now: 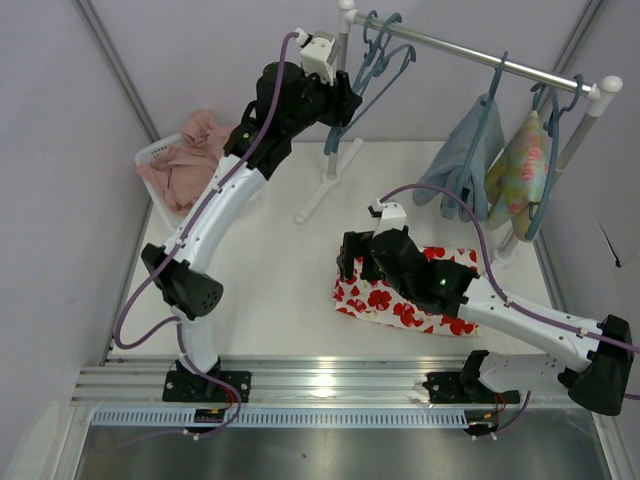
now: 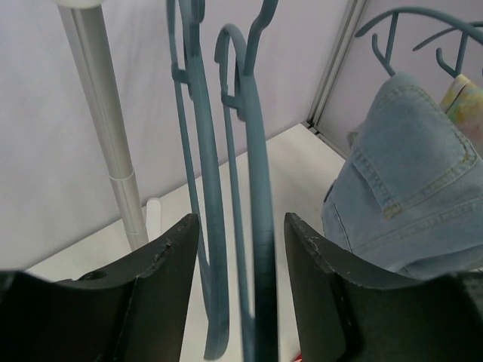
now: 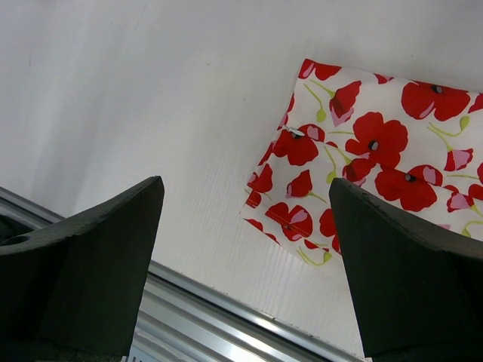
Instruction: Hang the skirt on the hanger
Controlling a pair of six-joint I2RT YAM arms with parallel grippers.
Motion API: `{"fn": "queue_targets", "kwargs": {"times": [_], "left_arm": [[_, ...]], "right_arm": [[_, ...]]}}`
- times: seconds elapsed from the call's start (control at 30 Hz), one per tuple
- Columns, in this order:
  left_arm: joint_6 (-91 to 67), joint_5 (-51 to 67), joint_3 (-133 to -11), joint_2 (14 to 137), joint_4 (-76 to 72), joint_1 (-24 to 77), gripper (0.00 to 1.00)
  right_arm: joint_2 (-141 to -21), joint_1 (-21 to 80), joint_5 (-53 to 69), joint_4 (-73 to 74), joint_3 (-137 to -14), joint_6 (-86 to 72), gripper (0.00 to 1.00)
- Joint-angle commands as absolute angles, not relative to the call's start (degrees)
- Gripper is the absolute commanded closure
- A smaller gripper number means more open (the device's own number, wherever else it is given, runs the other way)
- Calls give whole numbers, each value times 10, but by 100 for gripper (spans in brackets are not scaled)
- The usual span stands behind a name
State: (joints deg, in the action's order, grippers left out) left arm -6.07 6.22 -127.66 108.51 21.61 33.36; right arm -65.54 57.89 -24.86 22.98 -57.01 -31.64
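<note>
The skirt [image 1: 385,300], white with red flowers, lies flat on the table at front right; its corner also shows in the right wrist view [image 3: 362,151]. My right gripper [image 1: 350,262] hovers over its left end, open and empty [image 3: 245,188]. Two teal hangers [image 1: 375,60] hang at the left end of the rail. My left gripper [image 1: 345,100] is raised to them. In the left wrist view both hangers [image 2: 260,188] pass between its open jaws [image 2: 241,222], with narrow gaps on each side.
A white-framed clothes rack [image 1: 470,52] stands at the back. A denim garment [image 1: 455,165] and a pale green floral one [image 1: 520,170] hang from it on the right. A white basket [image 1: 155,152] of pink cloth [image 1: 190,160] sits back left. A metal rail [image 1: 330,380] runs along the near edge.
</note>
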Motion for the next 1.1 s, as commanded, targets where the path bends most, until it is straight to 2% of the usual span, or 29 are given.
{"fn": "queue_targets", "kwargs": {"times": [0.0,0.43,0.9,1.07], "left_arm": [[-75,62,-1302,1087,194,334,46],[-86,38,-1306,1104,170,334,68],[-70,-28,-1310,1089,178,349,82],[-55,-39,-1317,1062,182,349,84]], "right_arm": [[-641,578,-262,234,-567,-324,3],[-632,568,-272,242,-562,-325,3],[-625,558,-267,245,-556,-329,3],[-632,555,-265,239,-559,-329,3]]}}
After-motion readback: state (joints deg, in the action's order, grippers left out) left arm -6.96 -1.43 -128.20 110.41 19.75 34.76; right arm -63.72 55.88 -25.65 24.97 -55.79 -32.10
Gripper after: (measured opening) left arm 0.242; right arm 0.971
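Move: The left hand has the near arms of the two empty hangers right at its open fingertips, about 2 cm ahead and 1 cm to its right, level with it. The rack post stands some 12 cm straight ahead; the denim garment hangs roughly 26 cm to the right, about 2 cm farther forward and 8 cm lower. From the right hand those hanger arms are about 24 cm ahead, 2 cm left and 23 cm up. The left hand eases forward about 1.5 cm onto the near arms of the two hangers, sinking just under 1 cm at the start, while its fingers close from a little over half open to about a quarter and pinch both arms side by side, the wrist then turning some 5 degrees counter-clockwise. Meanwhile the right hand, fingers still wide open and touching nothing, drifts about 2 cm to the right above the left end of the skirt. ##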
